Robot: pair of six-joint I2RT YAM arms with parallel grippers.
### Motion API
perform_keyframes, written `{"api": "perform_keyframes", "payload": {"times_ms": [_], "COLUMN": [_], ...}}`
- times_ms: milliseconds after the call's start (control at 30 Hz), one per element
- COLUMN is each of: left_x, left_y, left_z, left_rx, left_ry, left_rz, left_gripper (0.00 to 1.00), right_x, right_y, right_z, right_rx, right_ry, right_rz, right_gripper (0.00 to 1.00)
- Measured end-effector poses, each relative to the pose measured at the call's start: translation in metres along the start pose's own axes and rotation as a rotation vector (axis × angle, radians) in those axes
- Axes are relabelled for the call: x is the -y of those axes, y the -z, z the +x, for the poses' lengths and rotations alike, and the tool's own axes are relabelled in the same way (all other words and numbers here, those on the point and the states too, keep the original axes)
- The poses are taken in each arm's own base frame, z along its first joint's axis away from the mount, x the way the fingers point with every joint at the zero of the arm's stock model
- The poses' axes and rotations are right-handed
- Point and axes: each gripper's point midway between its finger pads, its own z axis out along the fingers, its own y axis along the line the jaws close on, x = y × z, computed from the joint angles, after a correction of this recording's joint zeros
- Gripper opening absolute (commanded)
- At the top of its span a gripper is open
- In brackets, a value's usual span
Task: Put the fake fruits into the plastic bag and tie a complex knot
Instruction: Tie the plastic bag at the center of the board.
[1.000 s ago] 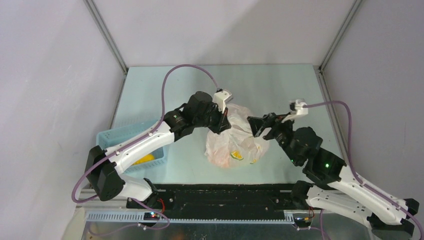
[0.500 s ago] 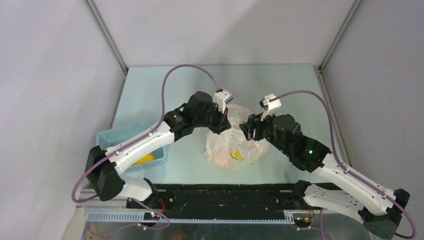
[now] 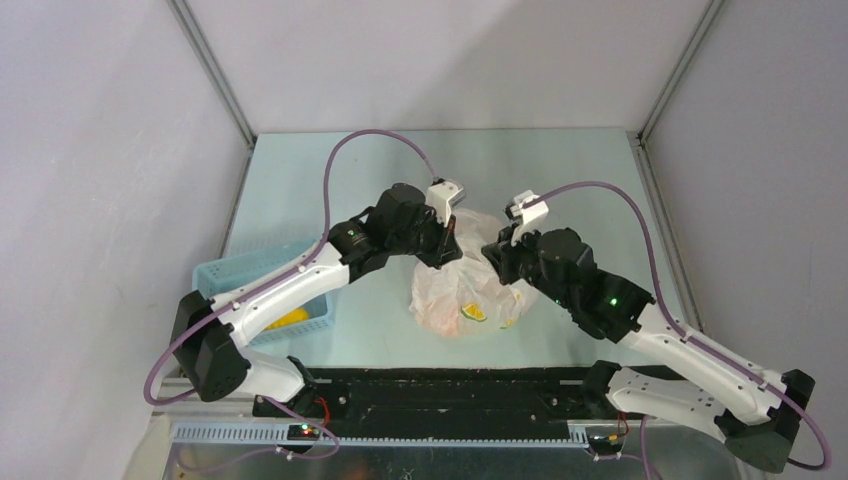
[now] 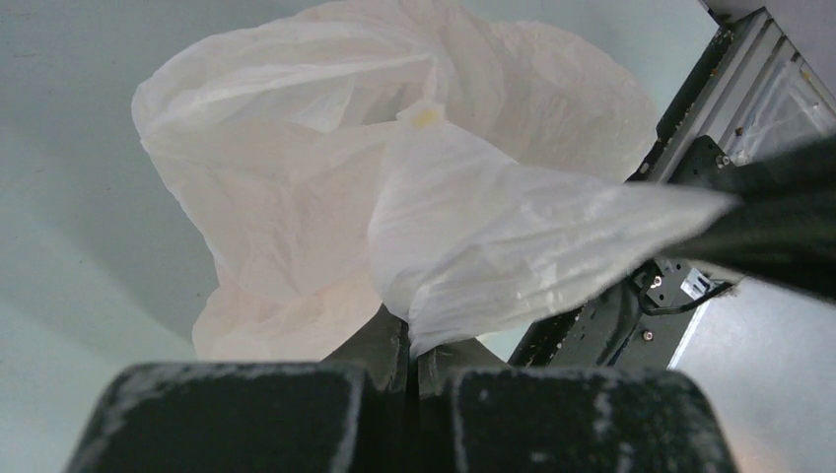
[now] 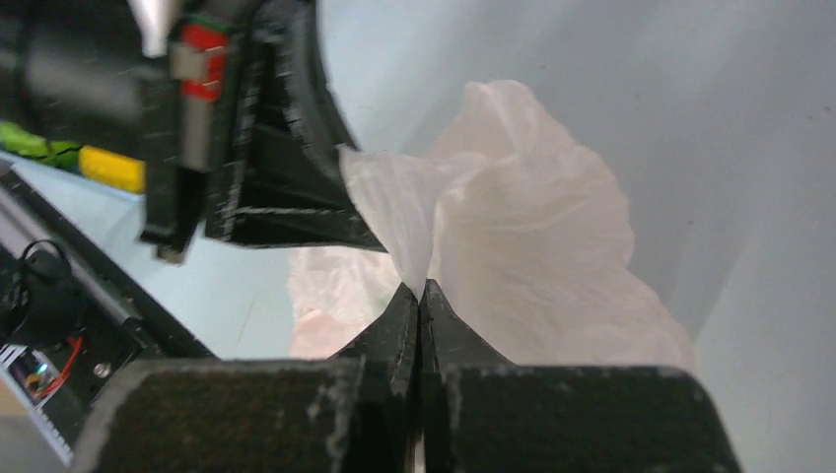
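Note:
The plastic bag (image 3: 465, 290) sits bulging in the middle of the table, white with a yellow-green fruit-slice print on its front. Pinkish fake fruits show faintly through the plastic (image 5: 330, 296). My left gripper (image 3: 447, 247) is at the bag's upper left, shut on a flap of its plastic (image 4: 513, 236). My right gripper (image 3: 497, 258) is at the bag's upper right, shut on another fold (image 5: 394, 197). The two grippers stand close together above the bag's top. In the right wrist view the left gripper (image 5: 266, 148) looms just beyond the pinched fold. The knot is out of view.
A light blue slatted basket (image 3: 228, 275) stands at the left beside the left arm, with a yellow fruit (image 3: 290, 318) in it. The black rail (image 3: 430, 395) runs along the near edge. Grey walls close in both sides.
The right arm swung in leftward to the bag's top and its gripper went from open to shut on the plastic. The left arm and bag stayed put.

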Motion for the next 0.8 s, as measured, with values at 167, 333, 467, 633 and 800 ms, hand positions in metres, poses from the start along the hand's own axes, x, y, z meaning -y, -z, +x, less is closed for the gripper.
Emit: {"api": "perform_keyframes", "payload": {"times_ms": [167, 333, 467, 633, 800], "left_x": [-0.001, 0.0, 0.003, -0.001, -0.002], "left_y": [-0.001, -0.002, -0.004, -0.008, -0.009], "left_z": [-0.001, -0.006, -0.008, -0.003, -0.007], "left_rx": [0.005, 0.026, 0.041, 0.053, 0.08], "left_ry": [0.045, 0.094, 0.129, 0.164, 0.167], "left_rz": [-0.014, -0.012, 0.019, 0.039, 0.042], "left_gripper": [0.0, 0.0, 0.0, 0.0, 0.0], "right_x": [-0.022, -0.007, 0.008, 0.02, 0.017], "right_y": [0.006, -0.003, -0.012, -0.018, -0.013], "right_z": [0.007, 0.045, 0.058, 0.052, 0.044], "right_rx": [-0.003, -0.085, -0.101, -0.067, -0.033], "right_ry": [0.02, 0.031, 0.01, -0.018, -0.066], "right_rz": [-0.062, -0.001, 0.042, 0.067, 0.049], "right_gripper": [0.0, 0.0, 0.0, 0.13, 0.52]}}
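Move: About 3 cm left and 4 cm back of the right hand's closed fingertips, some 19 cm below, sits the middle of the gathered plastic bag. A strip of the bag's edge already pinched in the right hand runs across to the left gripper's tips, about 10 cm to its left, level fore and aft, 5 cm lower. From the left hand the bag's middle lies roughly 6 cm right, 4 cm back and 14 cm down. Drawing the pinched strip down towards the bag, the right hand first swings some 2 cm back and a little left, then sinks about 6 cm, comes forward and right again, and lifts slightly as its fingers part to about a third open around the strip. The left hand keeps its pinch, tilting some 10 degrees. ##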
